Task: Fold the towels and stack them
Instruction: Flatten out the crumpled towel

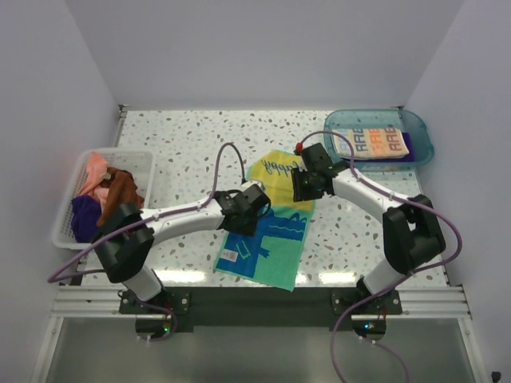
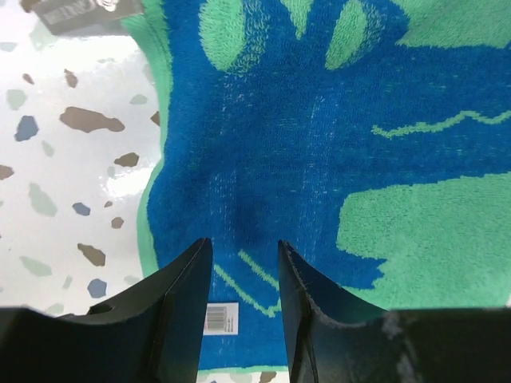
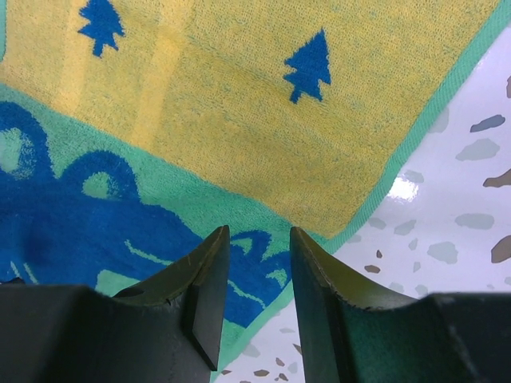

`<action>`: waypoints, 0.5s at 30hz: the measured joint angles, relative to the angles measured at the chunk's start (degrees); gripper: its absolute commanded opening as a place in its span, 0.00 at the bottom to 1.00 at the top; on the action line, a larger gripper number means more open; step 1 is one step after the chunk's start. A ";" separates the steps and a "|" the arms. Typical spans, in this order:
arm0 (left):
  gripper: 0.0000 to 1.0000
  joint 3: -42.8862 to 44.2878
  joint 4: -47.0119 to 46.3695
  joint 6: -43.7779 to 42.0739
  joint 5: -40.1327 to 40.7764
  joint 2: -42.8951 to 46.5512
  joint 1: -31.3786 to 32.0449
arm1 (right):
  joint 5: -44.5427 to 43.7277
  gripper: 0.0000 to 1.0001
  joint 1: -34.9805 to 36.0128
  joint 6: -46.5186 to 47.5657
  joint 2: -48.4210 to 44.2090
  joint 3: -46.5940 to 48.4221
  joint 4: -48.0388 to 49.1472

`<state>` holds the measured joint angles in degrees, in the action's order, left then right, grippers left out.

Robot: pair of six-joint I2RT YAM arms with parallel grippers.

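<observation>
The long crocodile towel [image 1: 271, 239] lies spread flat at the table's middle, yellow end far, blue-green end near. My left gripper [image 1: 249, 212] hovers over its left half, open, with blue cloth [image 2: 319, 144], a green line and a white label showing between the fingers [image 2: 243, 247]. My right gripper [image 1: 306, 188] hangs over the towel's right edge, open and empty [image 3: 259, 235], above the seam of yellow and blue [image 3: 239, 159]. A folded white lettered towel [image 1: 371, 142] lies on a purple towel [image 1: 408, 147] in the blue tray [image 1: 421, 128]. Pink [image 1: 94, 171], brown [image 1: 120, 193] and purple [image 1: 83, 217] towels are heaped in the basket.
The white slatted basket [image 1: 65, 233] stands at the table's left edge, the blue tray at the far right corner. A white barcode label [image 2: 217, 317] sits near the towel's near hem. Bare speckled tabletop [image 3: 463, 215] lies right of the towel.
</observation>
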<state>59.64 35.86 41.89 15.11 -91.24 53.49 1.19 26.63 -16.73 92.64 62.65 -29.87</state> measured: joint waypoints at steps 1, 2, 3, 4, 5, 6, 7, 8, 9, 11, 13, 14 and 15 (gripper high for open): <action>0.43 0.15 -0.79 -0.94 -0.28 -1.42 0.00 | 0.07 0.40 0.02 0.00 0.09 0.00 0.20; 0.43 0.15 -0.90 -1.27 -0.52 -2.08 -0.02 | 0.09 0.40 0.00 0.02 0.26 0.00 0.59; 0.42 0.07 -0.90 -1.57 -0.81 -2.69 -0.02 | 0.20 0.40 0.02 0.04 0.57 0.00 1.03; 0.42 -0.22 -1.18 -1.66 -1.20 -3.04 -0.02 | 0.28 0.40 0.00 0.07 0.96 0.00 1.33; 0.42 -0.81 -1.62 -1.64 -1.68 -3.15 -0.02 | 0.37 0.40 0.02 0.09 1.73 0.00 1.70; 0.42 -1.51 -1.92 -1.62 -2.14 -3.15 -0.02 | 0.48 0.39 0.00 0.11 2.49 0.00 2.01; 0.42 -2.38 -2.14 -1.53 -2.89 -3.15 -0.02 | 0.48 0.40 0.02 0.13 3.30 0.00 2.29; 0.42 -3.48 -2.43 -1.38 -3.61 -3.15 -0.02 | 0.50 0.39 0.00 0.17 3.89 0.00 2.56; 0.42 -4.68 -2.45 -1.01 -4.44 -3.15 -0.02 | 0.50 0.39 0.00 0.26 4.72 0.00 2.82; 0.42 -6.19 -2.54 -0.48 -5.66 -2.25 -0.02 | 0.50 0.39 0.00 0.28 6.40 0.00 3.28; 0.42 -8.13 -3.02 0.26 -7.43 -0.61 0.02 | 0.48 0.39 0.02 0.33 7.93 0.17 3.76; 0.42 -9.20 -3.45 0.74 -8.17 0.55 0.20 | 0.50 0.39 0.02 0.35 8.66 0.44 3.80; 0.42 -10.49 -3.61 1.29 -9.11 1.70 0.33 | 0.50 0.39 0.00 0.35 9.20 0.68 3.91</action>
<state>49.15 32.25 43.18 6.00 -89.54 53.82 1.69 26.63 -16.38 101.84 63.33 -25.96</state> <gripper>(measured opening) 0.422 0.393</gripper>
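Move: The towel's middle is about 4 cm ahead of the left hand and 7 cm to its right, its cloth 4 cm below the fingers. The white label sits some 5 cm back and 4 cm left of that hand, the towel's near-left corner about 10 cm back and 8 cm left. From the right hand, the yellow part's near-right corner is roughly 3 cm back, 2 cm right and 5 cm down; the teal bin lies about 15 cm ahead and 21 cm right. Down about 4 cm onto the blue part of the towel, then back and a little left towards the near-left corner, the left hand draws its half-open fingertips over the cloth near the label, some 5 cm back in all, tipping roughly 10 degrees. The right hand sinks nearly 5 cm almost straight down, half open, to the yellow end by the right edge. ##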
